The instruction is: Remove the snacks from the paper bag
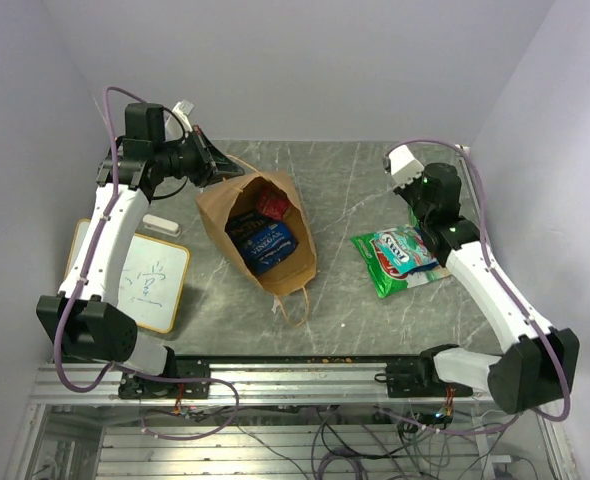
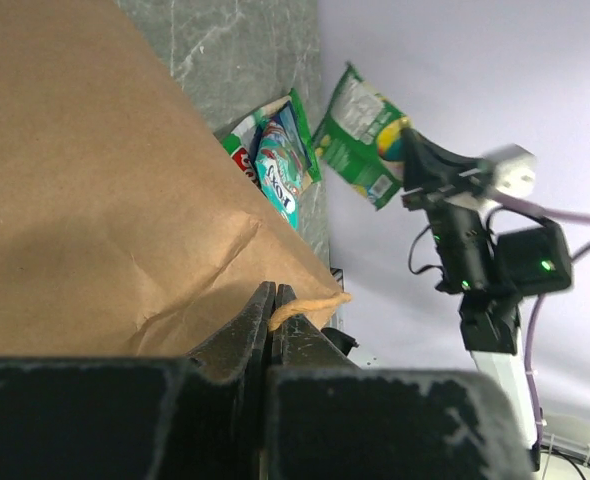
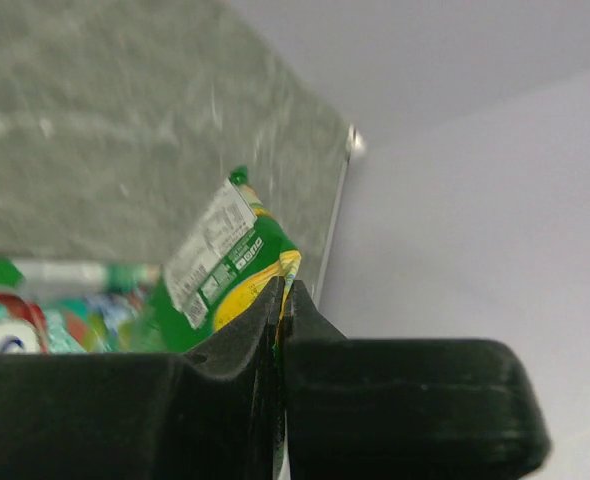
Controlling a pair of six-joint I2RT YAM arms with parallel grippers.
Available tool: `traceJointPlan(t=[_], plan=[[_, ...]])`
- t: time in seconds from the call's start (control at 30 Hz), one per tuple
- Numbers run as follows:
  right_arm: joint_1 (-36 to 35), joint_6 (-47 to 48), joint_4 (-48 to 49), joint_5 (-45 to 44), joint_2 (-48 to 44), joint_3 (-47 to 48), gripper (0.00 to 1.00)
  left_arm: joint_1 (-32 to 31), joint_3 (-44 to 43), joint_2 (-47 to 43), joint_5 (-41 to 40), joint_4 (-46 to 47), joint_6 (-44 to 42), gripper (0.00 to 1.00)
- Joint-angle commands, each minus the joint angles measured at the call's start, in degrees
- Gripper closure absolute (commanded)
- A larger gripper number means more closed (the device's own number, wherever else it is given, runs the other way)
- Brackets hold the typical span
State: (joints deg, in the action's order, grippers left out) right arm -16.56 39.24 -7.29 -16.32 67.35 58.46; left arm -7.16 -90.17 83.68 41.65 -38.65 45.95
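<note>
The brown paper bag point(image 1: 275, 272) stands on the table with its mouth facing up. Inside it show a blue snack packet point(image 1: 267, 243) and a small red one point(image 1: 272, 205). My left gripper point(image 1: 219, 165) is at the bag's back rim, shut on a twisted string handle point(image 2: 310, 302) next to the bag wall point(image 2: 95, 200). My right gripper point(image 3: 280, 298) is shut on the edge of a yellow-green packet point(image 3: 225, 270), which hangs above the table point(image 2: 358, 135). A green-white packet with a red logo point(image 1: 400, 255) lies on the table under the right arm.
A small whiteboard point(image 1: 140, 275) with writing lies at the left, with a white eraser point(image 1: 161, 224) behind it. Walls close off the table on the left, back and right. The grey table edge point(image 3: 337, 215) runs close by the right gripper.
</note>
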Motion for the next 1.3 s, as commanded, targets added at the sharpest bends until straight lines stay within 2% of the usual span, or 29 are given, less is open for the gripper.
traceJointPlan(t=[0.0,0.23,0.47,0.87,1.03,1.27], plan=[[5.41,2.94,0.37,-4.44,2.28,-2.6,1.0,0.65,0.43,-1.68,1.02,0.69,-0.44,0.93],[6.98,8.13,0.67,-7.82,6.58,-7.31,1.0,0.65,0.06,-1.66,1.12,0.11,-1.0,0.93],[6.82,6.79,-0.79,-1.38,5.27,-10.04,1.0,0.65,0.17,-1.47,1.32,0.55,-0.83,0.93],[5.87,-4.82,-8.95,8.05,9.99,-8.61,1.0,0.65,0.57,-1.07,1.76,0.56,-0.83,0.93],[4.62,-10.21,-12.8,6.59,15.1,-6.27,1.0,0.65,0.26,-0.71,1.95,0.75,-0.8,0.93],[3.99,-19.47,-15.65,9.41,20.45,-2.31,1.0,0.58,0.22,-0.96,1.73,0.69,-1.07,0.93]])
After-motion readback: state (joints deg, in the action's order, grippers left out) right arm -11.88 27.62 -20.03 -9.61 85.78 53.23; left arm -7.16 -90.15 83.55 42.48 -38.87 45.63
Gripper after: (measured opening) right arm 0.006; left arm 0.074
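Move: Below the right hand, which already holds a small green snack bag, lies the teal bag on the snack pile: roughly 24 cm down, about 4 cm to the left and 1 cm back. The large green bag under it is about 6 cm left of the hand and 3 cm back. The paper bag stands some 36 cm left and 3 cm ahead. From the left hand the teal bag is about 46 cm right, 2 cm ahead and 31 cm below. Sinking some 20 cm towards the snack pile, the right hand first sweeps on about 7 cm to the right, then eases back left some 5 cm as it keeps going down, drawing slightly back towards its base. The wrist tips down by about 35 degrees, and the shut fingers keep their pinch on the small green bag, laying it over the pile's right end beside the teal bag. ##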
